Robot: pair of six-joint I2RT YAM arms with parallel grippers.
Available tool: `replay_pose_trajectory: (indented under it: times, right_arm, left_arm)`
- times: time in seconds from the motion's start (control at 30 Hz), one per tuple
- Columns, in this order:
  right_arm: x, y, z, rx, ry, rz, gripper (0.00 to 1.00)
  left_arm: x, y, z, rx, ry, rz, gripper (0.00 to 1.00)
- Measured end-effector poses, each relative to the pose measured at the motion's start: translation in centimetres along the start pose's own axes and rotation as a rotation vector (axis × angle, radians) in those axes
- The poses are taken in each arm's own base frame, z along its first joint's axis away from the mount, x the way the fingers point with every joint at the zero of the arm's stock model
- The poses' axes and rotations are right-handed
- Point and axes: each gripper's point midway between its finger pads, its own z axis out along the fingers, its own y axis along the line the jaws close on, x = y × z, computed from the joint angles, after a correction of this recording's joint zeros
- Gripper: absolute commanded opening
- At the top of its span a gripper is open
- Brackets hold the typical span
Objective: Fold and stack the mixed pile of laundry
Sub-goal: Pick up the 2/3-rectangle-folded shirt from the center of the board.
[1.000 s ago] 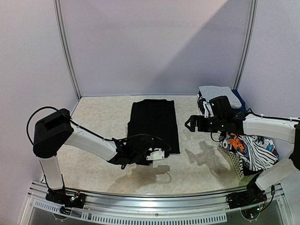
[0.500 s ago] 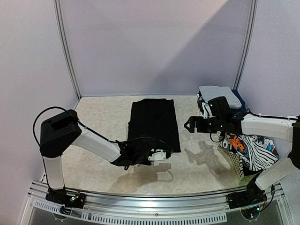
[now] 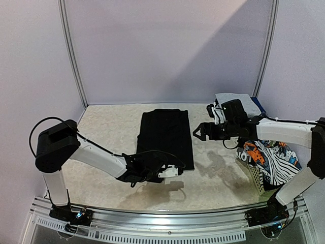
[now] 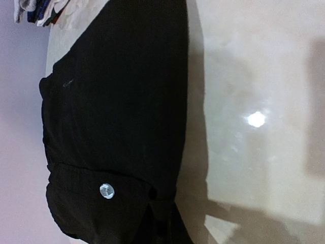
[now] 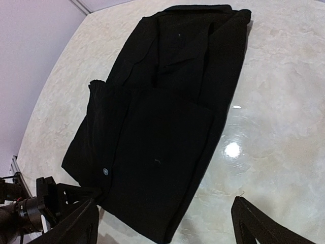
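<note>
A black garment (image 3: 166,137) lies folded flat in the middle of the table, with a small silver button (image 4: 106,190) near its near hem. My left gripper (image 3: 163,168) is low at the garment's near edge, shut on a pinch of the black cloth (image 4: 152,195). My right gripper (image 3: 199,133) hovers open above the table just right of the garment. Its two fingers (image 5: 76,223) spread wide, with nothing between them. The rest of the mixed laundry pile (image 3: 269,160), printed and striped pieces, sits in the basket at the right.
A white lattice basket (image 3: 254,177) stands at the right edge. Behind it is a stack of folded grey and navy pieces (image 3: 234,99). Walls close off the back and both sides. Bare marble tabletop (image 3: 106,127) lies left of the garment.
My left gripper has closed on the black garment's near edge. The right gripper has drifted a little left, toward the garment's right side.
</note>
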Motion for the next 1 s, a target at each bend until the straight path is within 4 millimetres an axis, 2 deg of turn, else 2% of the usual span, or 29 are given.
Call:
replay_pose_trajectory:
  times: [0.17,0.27,0.47,0.6,0.77,0.9,1.0]
  right_arm:
    - [-0.2,2.2,1.4,-0.103,0.055,-0.035,0.71]
    - [0.1,4.4,2.9,-0.175,0.105,-0.066,0.62]
    - [3.7,8.4,5.7,-0.292,0.252,-0.14,0.46]
    - [6.5,9.6,7.3,-0.338,0.343,-0.161,0.37]
    - [8.9,10.0,7.8,-0.375,0.418,-0.167,0.26]
    - [10.5,10.6,8.2,-0.401,0.46,-0.182,0.15]
    - [12.6,10.9,8.2,-0.409,0.505,-0.188,0.09]
  left_arm:
    - [-1.4,-2.6,-3.2,0.068,-0.012,0.007,0.0]
    - [-2.2,-4.5,-5.5,0.115,-0.005,0.018,0.0]
    - [-3.0,-6.5,-9.2,0.18,0.021,0.012,0.0]
    - [-4.3,-6.7,-12.1,0.213,0.013,0.0,0.0]
    - [-5.9,-6.0,-14.9,0.238,0.0,-0.033,0.0]
    - [-6.4,-5.4,-16.7,0.249,-0.01,-0.034,0.0]
    - [-6.1,-4.8,-17.8,0.25,-0.013,-0.027,0.0]
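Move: The left gripper already holds the near edge of the black folded shirt; the shirt's middle lies about 17 cm ahead, with the table's front rail some 18 cm behind. From the right gripper that middle is about 17 cm left, 4 cm ahead and 13 cm down. The folded stack stands roughly 20 cm ahead and 14 cm right of the right gripper, the laundry basket 5 cm back and 27 cm right. Keep the left gripper shut on the shirt's near edge and drag it back about 17 cm towards the front rail, low at first, then lifting it some 10 cm. Sweep the right gripper left over the shirt, then down and back with the sliding cloth, turning counter-clockwise some 35 degrees, and close its fingers almost fully at the shirt's middle. ##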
